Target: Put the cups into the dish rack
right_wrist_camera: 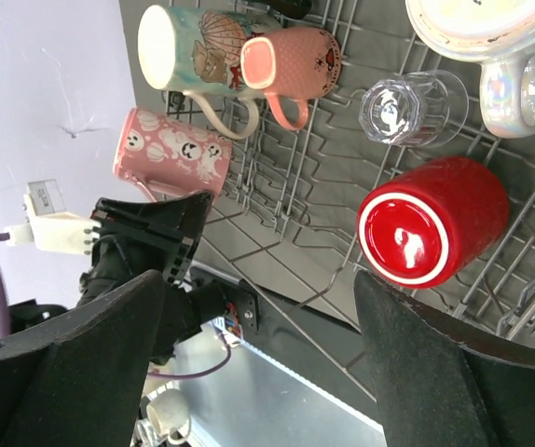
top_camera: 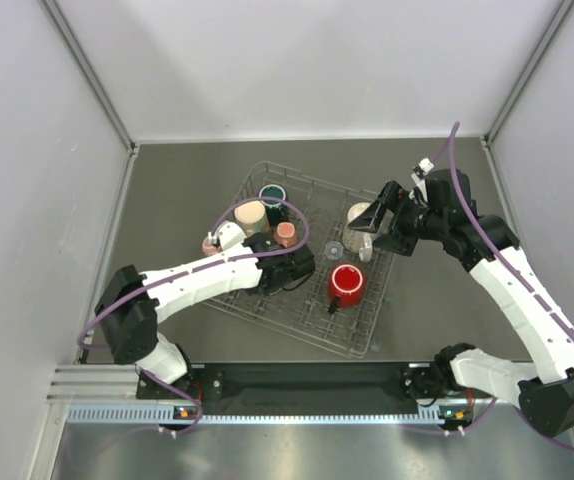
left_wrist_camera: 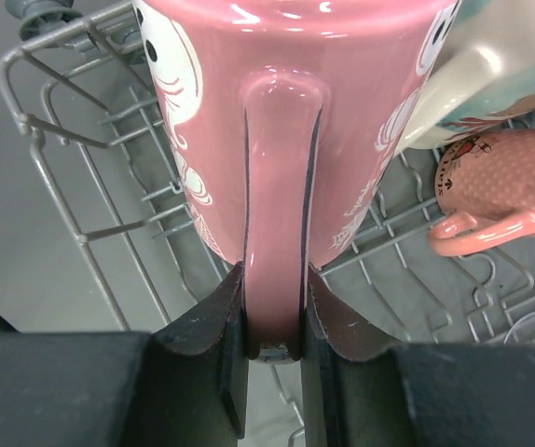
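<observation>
The silver wire dish rack (top_camera: pixel 312 322) lies mid-table. My left gripper (top_camera: pixel 237 250) is shut on the handle of a pink ghost-pattern mug (left_wrist_camera: pixel 277 93) at the rack's left edge; the mug also shows in the top view (top_camera: pixel 212 243). Beside it are a teal mug (left_wrist_camera: pixel 500 65) and a small salmon mug (left_wrist_camera: pixel 510 186). My right gripper (right_wrist_camera: pixel 258 363) is open and empty, held above the rack's right side. Below it I see a red mug (right_wrist_camera: pixel 431 219), a clear glass cup (right_wrist_camera: pixel 407 107) and a pearly cream mug (right_wrist_camera: pixel 491 37).
A cream cup (top_camera: pixel 250 215) and a dark teal cup (top_camera: pixel 272 195) stand in the rack's far left part. The rack's wire rim (left_wrist_camera: pixel 34 149) is just left of the held mug. Grey walls enclose the table on three sides.
</observation>
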### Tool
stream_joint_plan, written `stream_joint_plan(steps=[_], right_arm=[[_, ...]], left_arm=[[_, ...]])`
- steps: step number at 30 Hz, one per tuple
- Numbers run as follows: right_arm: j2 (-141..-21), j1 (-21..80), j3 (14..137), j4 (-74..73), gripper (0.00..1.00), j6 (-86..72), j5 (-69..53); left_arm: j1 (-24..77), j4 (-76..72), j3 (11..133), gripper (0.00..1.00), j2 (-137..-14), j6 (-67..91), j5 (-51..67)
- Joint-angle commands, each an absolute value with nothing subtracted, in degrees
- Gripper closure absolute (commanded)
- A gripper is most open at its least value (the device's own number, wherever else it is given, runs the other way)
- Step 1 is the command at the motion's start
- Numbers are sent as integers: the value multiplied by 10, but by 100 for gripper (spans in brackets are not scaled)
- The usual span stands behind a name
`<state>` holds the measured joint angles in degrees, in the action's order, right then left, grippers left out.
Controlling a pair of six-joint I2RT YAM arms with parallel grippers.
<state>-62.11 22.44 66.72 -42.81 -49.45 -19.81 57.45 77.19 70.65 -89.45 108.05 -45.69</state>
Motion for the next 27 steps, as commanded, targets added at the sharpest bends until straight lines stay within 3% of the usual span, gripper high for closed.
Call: stream_joint_plan(steps=[1, 23, 27], right_arm=[[-617, 221, 662, -416, 17, -484, -206], [-605, 220, 622, -417, 16, -474, -225], [-605, 221, 621, -417, 16, -474, -225]], left_arm=[[577, 864, 716, 100, -909, 1109, -527], [588, 863, 712, 100, -1027, 1184, -536], [587, 862, 706, 95, -1041, 1199, -512]])
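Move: In the rack's left end, the open place for the pink mug hanging from the left fingers by its handle is about 4 cm ahead of that hand, 6 cm to its left and 6 cm below. The cream mug stands 11 cm ahead and 1 cm right, the small salmon cup 7 cm ahead and 10 cm right, both about 5 cm lower. From the right hand the place lies some 34 cm left, 3 cm ahead and 20 cm down. Lowering the pink mug into the gap between the rack's left side and the cream mug, the left hand sinks a little over 5 cm almost straight down, with a brief slowing midway. It rolls about 10 degrees, its left side rising, and keeps its pinch on the handle. The right hand, open and empty, sinks about 3 cm over the rack and draws back 1 cm. ##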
